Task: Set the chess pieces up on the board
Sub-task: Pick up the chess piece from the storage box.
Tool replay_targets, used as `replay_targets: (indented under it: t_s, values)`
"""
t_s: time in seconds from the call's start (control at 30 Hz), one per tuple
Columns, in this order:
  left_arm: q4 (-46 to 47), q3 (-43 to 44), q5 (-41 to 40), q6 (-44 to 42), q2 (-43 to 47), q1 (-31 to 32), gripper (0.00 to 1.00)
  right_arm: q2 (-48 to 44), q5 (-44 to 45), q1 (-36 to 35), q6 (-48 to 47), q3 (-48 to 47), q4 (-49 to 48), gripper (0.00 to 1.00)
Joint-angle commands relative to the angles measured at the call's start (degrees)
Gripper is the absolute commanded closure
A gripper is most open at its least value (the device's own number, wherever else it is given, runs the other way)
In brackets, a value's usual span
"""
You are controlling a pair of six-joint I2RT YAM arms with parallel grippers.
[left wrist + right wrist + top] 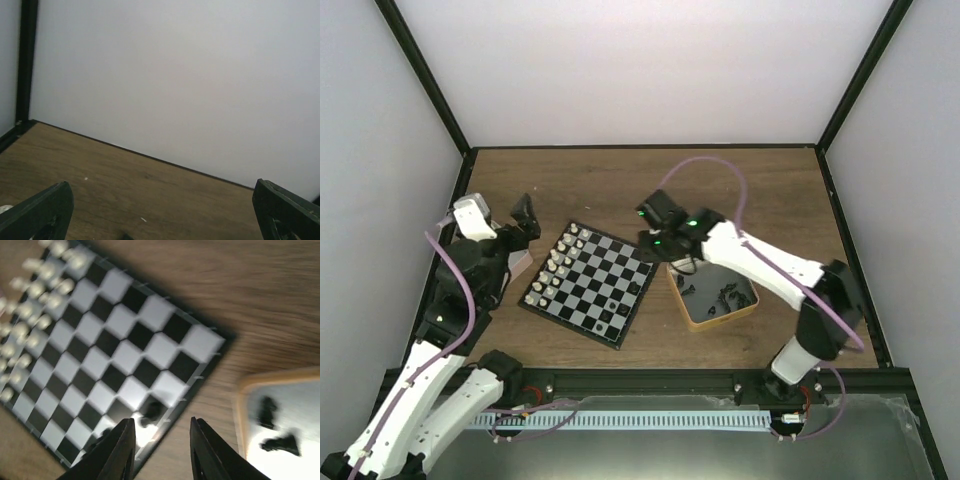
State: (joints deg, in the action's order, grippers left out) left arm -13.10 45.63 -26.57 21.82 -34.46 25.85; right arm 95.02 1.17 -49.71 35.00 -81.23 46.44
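Note:
The board (592, 284) lies at the middle left of the table, seen close in the right wrist view as board (125, 340). Cream-white chess pieces (560, 262) stand in rows along its far left side. A few black pieces (608, 308) stand near its near right edge. One black piece (151, 412) shows just beyond my right gripper (162, 450), whose jaws are open with nothing between them. That right gripper (654, 247) hovers over the board's right edge. My left gripper (525, 222) is raised left of the board, and in its wrist view the left gripper (162, 205) is wide open and empty.
A gold-rimmed tin (748, 304) with loose black pieces (720, 293) sits right of the board; its rim (245, 390) shows in the right wrist view. A pale tin (523, 264) is partly hidden under the left arm. White walls close in the table.

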Motion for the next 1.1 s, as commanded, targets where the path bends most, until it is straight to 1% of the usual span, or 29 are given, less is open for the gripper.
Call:
replay_targets:
  t_s: [0.0, 0.13, 0.23, 0.37, 0.43, 0.53, 0.63, 0.8, 1.07]
  values:
    - [3.8, -1.2, 8.6, -3.0, -0.4, -0.3, 0.0, -10.8, 5.1, 7.4, 10.6, 10.1, -2.8, 0.68]
    - [5.2, -1.0, 11.2, -3.9, -1.6, -0.3, 0.0, -19.2, 5.5, 13.0, 15.2, 21.5, -5.9, 0.68]
    - [5.9, -0.7, 13.5, -4.5, -2.6, -0.3, 0.0, -22.2, 4.6, 16.2, 18.5, 27.8, -8.5, 0.67]
    - [5.8, -0.4, 14.8, -4.5, -3.8, -0.3, 0.0, -21.4, 0.5, 17.9, 22.1, 32.6, -12.6, 0.67]
    - [5.4, -0.2, 15.1, -4.4, -4.5, -0.3, 0.0, -19.5, -3.0, 17.9, 26.2, 34.5, -14.5, 0.68]
    - [4.8, -0.1, 15.0, -4.1, -5.0, -0.3, 0.0, -17.2, -8.1, 17.8, 29.9, 37.4, -19.1, 0.71]
    - [4.5, -0.2, 14.9, -3.6, -5.3, -0.3, 0.0, -15.1, -9.1, 17.1, 32.2, 38.4, -21.3, 0.73]
    - [4.5, -0.4, 14.6, -3.7, -5.1, -0.3, 0.0, -13.3, -5.2, 16.8, 35.5, 38.1, -19.7, 0.7]
    - [4.8, -0.7, 14.4, -4.4, -5.3, -0.3, 0.0, -10.2, -4.1, 16.8, 35.6, 37.4, -21.2, 0.71]
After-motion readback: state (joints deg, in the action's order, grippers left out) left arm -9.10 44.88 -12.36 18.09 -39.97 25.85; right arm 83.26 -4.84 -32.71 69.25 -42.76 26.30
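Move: The chess piece that the right hand goes for lies in the storage box, some 13 cm to its right, about 1 cm back and 14 cm below. A second black piece lies about 2 cm to the left of that piece and 3 cm farther out. A cluster of black pieces sits roughly 11 cm to its right, and the chessboard's right corner about 7 cm left of it and 10 cm farther out. From the left hand, the chess piece is roughly 45 cm right, about level ahead, and 34 cm below. No grip on anything yet: the right hand swings away from the chessboard to its right and over the box, then sinks about 12 cm into it, bringing its partly open fingertips to either side of the chess piece. On the way the wrist turns some 45 degrees clockwise. The empty left hand, wide open, drifts about 5 cm right, turns slightly clockwise and stops. ##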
